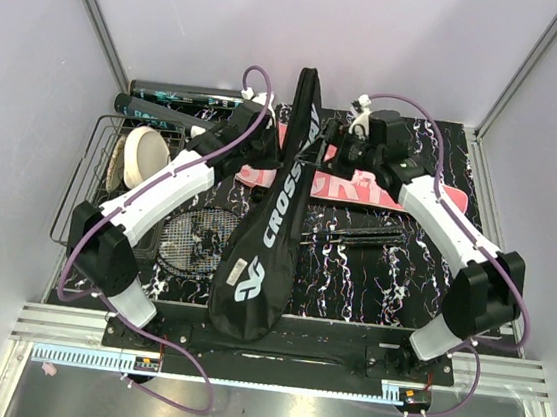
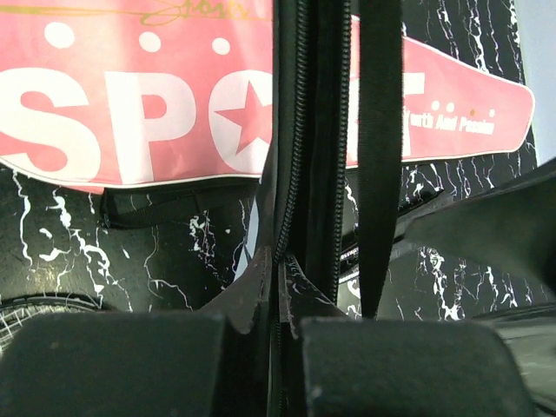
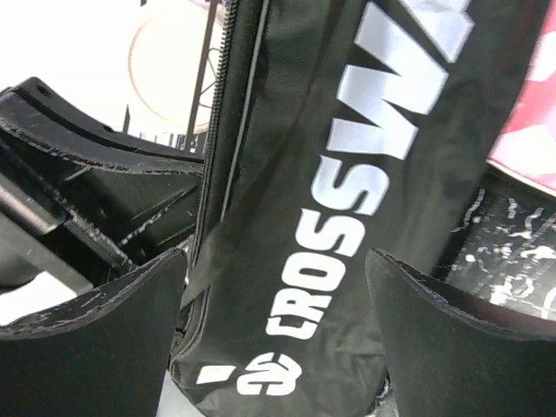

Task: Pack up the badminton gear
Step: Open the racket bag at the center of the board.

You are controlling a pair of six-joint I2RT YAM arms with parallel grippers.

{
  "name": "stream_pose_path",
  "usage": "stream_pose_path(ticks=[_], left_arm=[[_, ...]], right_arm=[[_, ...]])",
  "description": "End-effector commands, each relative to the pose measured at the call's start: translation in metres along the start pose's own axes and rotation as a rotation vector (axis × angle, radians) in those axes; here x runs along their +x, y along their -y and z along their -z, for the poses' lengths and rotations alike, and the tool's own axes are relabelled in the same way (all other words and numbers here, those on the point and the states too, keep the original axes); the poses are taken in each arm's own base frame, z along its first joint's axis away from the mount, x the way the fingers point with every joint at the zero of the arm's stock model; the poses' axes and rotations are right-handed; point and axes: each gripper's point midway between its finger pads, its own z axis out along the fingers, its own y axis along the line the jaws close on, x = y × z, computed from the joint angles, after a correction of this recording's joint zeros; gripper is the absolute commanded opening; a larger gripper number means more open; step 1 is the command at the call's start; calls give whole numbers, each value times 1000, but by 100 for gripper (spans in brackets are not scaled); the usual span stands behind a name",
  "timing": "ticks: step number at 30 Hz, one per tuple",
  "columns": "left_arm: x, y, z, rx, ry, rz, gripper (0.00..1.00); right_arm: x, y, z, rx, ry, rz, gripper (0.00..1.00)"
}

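Observation:
The black CROSSWAY bag lies lengthwise down the middle of the table, its narrow end raised at the back. My left gripper is shut on the bag's zipper edge, the two fingers pressed together around it. My right gripper hovers open on the other side of the raised end, its fingers wide apart with the bag's lettered face between and beyond them. The pink SPORT case lies flat behind the bag. A racket head shows under my left arm. A dark tube lies at the back left.
A black wire basket stands at the left edge and holds a cream round disc. A thin black strap or rod lies right of the bag. A black strap hangs in front of the left wrist camera.

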Motion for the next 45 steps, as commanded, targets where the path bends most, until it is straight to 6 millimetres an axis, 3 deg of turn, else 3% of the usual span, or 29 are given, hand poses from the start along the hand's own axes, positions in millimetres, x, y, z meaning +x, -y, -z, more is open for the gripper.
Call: stream_pose_path(ticks=[1, 5, 9, 16, 22, 25, 30, 37, 42, 45], left_arm=[[-33, 5, 25, -73, 95, 59, 0], [-32, 11, 35, -119, 120, 38, 0], [-34, 16, 41, -192, 154, -23, 0], [-36, 23, 40, -232, 175, -53, 0], [-37, 23, 39, -258, 175, -66, 0], [-38, 22, 38, -267, 176, -67, 0], [-36, 27, 35, -250, 167, -66, 0], [-39, 27, 39, -255, 177, -75, 0], [-43, 24, 44, -272, 195, -79, 0], [-44, 24, 46, -272, 198, -90, 0]], right_arm=[[-2, -25, -22, -30, 2, -63, 89], [-15, -17, -21, 47, 82, -102, 82], [-25, -21, -9, 90, 119, -94, 83], [-41, -39, -5, 76, 139, -54, 86], [-49, -32, 3, 161, 173, -11, 86], [-51, -40, 10, 167, 199, 36, 86], [-31, -47, -13, 116, 107, 28, 83], [-15, -30, -31, 165, 71, 28, 74], [-2, -18, -31, 205, 49, 29, 46], [14, -18, -35, 199, 12, 36, 48]])
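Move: The black racket bag hangs from the left gripper, which already pinches one zip edge of it. From the open right gripper, the bag's other zip edge lies about 5 cm left and 1 cm ahead, level with it; from the left hand it is some 2 cm right and 1 cm ahead. On the table roughly 20 cm below the right gripper, the pink racket bag's middle is 7 cm ahead and 13 cm right, and the black racket handles are 6 cm back and 16 cm right. Keep the left pinch on the zip edge while lifting that hand about 3 cm, drawing it slightly back and rolling its left side up. Bring the open right gripper left and dip it, sweep it up and forward, then ease it left and down again, ending some 3 cm left towards the bag's other zip edge, its fingers half closing around the bag's side without shutting. ##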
